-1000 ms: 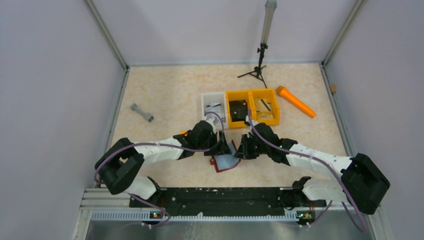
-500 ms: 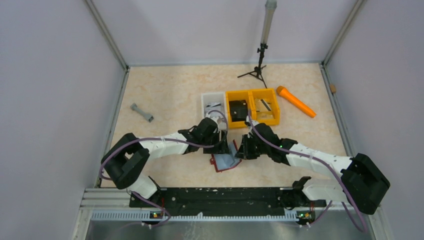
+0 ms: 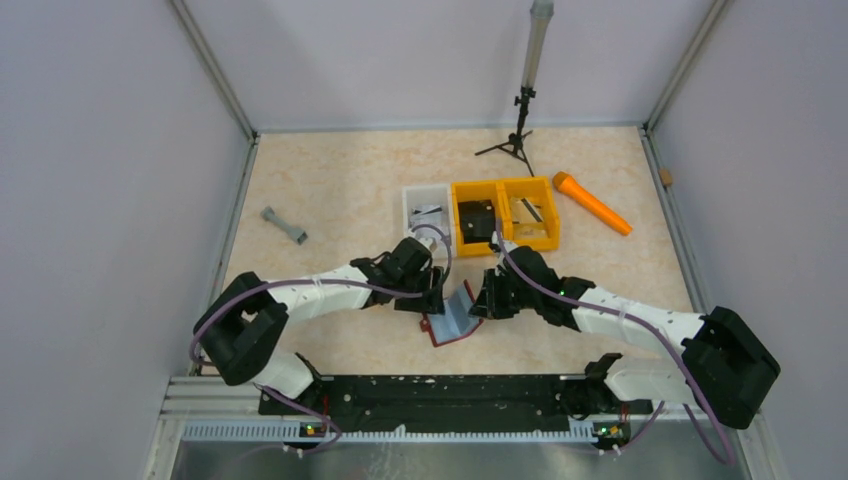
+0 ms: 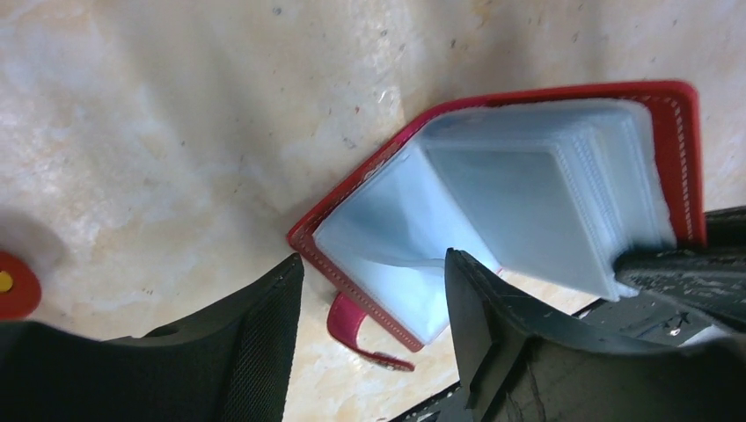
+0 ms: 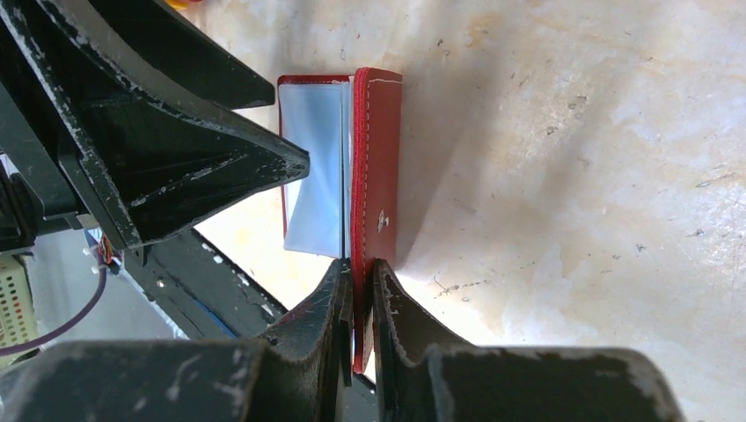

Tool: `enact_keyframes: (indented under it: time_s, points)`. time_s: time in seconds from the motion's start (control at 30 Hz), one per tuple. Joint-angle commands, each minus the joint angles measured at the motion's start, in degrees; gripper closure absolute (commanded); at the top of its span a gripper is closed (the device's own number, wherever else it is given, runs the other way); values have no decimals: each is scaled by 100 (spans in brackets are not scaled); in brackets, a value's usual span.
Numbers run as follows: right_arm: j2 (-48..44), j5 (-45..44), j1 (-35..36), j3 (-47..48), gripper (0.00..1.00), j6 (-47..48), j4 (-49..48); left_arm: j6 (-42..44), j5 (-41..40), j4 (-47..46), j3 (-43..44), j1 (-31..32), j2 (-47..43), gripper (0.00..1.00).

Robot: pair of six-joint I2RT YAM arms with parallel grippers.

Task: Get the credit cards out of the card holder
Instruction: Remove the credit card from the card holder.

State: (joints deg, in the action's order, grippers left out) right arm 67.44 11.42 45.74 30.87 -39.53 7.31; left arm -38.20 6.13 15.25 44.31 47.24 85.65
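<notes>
The card holder (image 3: 452, 326) is a red wallet lying open on the table between my two arms. Its pale translucent sleeves (image 4: 528, 193) fan up from the spine. I cannot tell whether credit cards sit inside them. My right gripper (image 5: 361, 264) is shut on the holder's red cover (image 5: 378, 158) and holds it on edge, snap side out. My left gripper (image 4: 374, 264) is open just above the holder's near corner. The red strap tab (image 4: 347, 321) lies between its fingers, which touch nothing. In the top view the left gripper (image 3: 430, 297) and the right gripper (image 3: 483, 300) face each other across the holder.
Behind the grippers stand a white bin (image 3: 409, 222) and a two-part yellow bin (image 3: 503, 186), holding pale flat pieces and a black square. A grey dumbbell-shaped piece (image 3: 284, 225), an orange toy microphone and a small tripod (image 3: 517, 140) lie farther off. A red-and-yellow block (image 4: 13, 286) sits left.
My left gripper has drawn back a little to the left and its fingers have narrowed slightly. The sleeves stand up a bit more. The right arm has not moved.
</notes>
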Motion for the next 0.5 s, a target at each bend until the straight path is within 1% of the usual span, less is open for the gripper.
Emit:
enact_keyframes:
  time_s: [0.0,0.07,0.17,0.27,0.3,0.37,0.47]
  points:
    - [-185,-109,49,215,100,55,-163,269,-138,564,-198,10,-386,38]
    - [-188,-121,54,209,100,50,-162,320,-210,724,-240,11,-538,41]
    - [-174,-131,52,203,100,45,-206,362,-193,943,-277,5,-742,48]
    - [-160,-131,49,202,100,33,-242,440,-112,1065,-271,6,-860,56]
    - [-154,-125,51,201,100,29,-250,459,-227,1173,-220,7,-937,60]
    - [-143,-114,51,224,100,33,-249,421,-536,1277,-215,-1,-1354,65]
    - [-147,-117,49,228,100,23,-243,427,-556,1109,-193,-12,-2069,70]
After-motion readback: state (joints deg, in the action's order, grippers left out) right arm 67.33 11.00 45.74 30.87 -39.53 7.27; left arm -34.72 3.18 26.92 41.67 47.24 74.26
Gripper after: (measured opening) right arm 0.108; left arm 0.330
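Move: My left hand is low over the opened card holder, near the strap side. The flat clear card sleeve's middle is about 2 cm to its right, 1 cm back and 1 cm below. The yellow toy lies about 12 cm left and 6 cm ahead, and the white bin 17 cm straight ahead. From my right hand, pinching the raised cover, the sleeve's middle lies about 7 cm left, level, and 4 cm below. I draw my left fingertips off the top sleeve, whose edge they have bent up, sweeping about 4 cm left and 2.5 cm back past the strap edge while closing the fingers to about half their gap. Only at the end do I lift them, nearly 2 cm. My right hand stays put, still pinching the raised cover. ##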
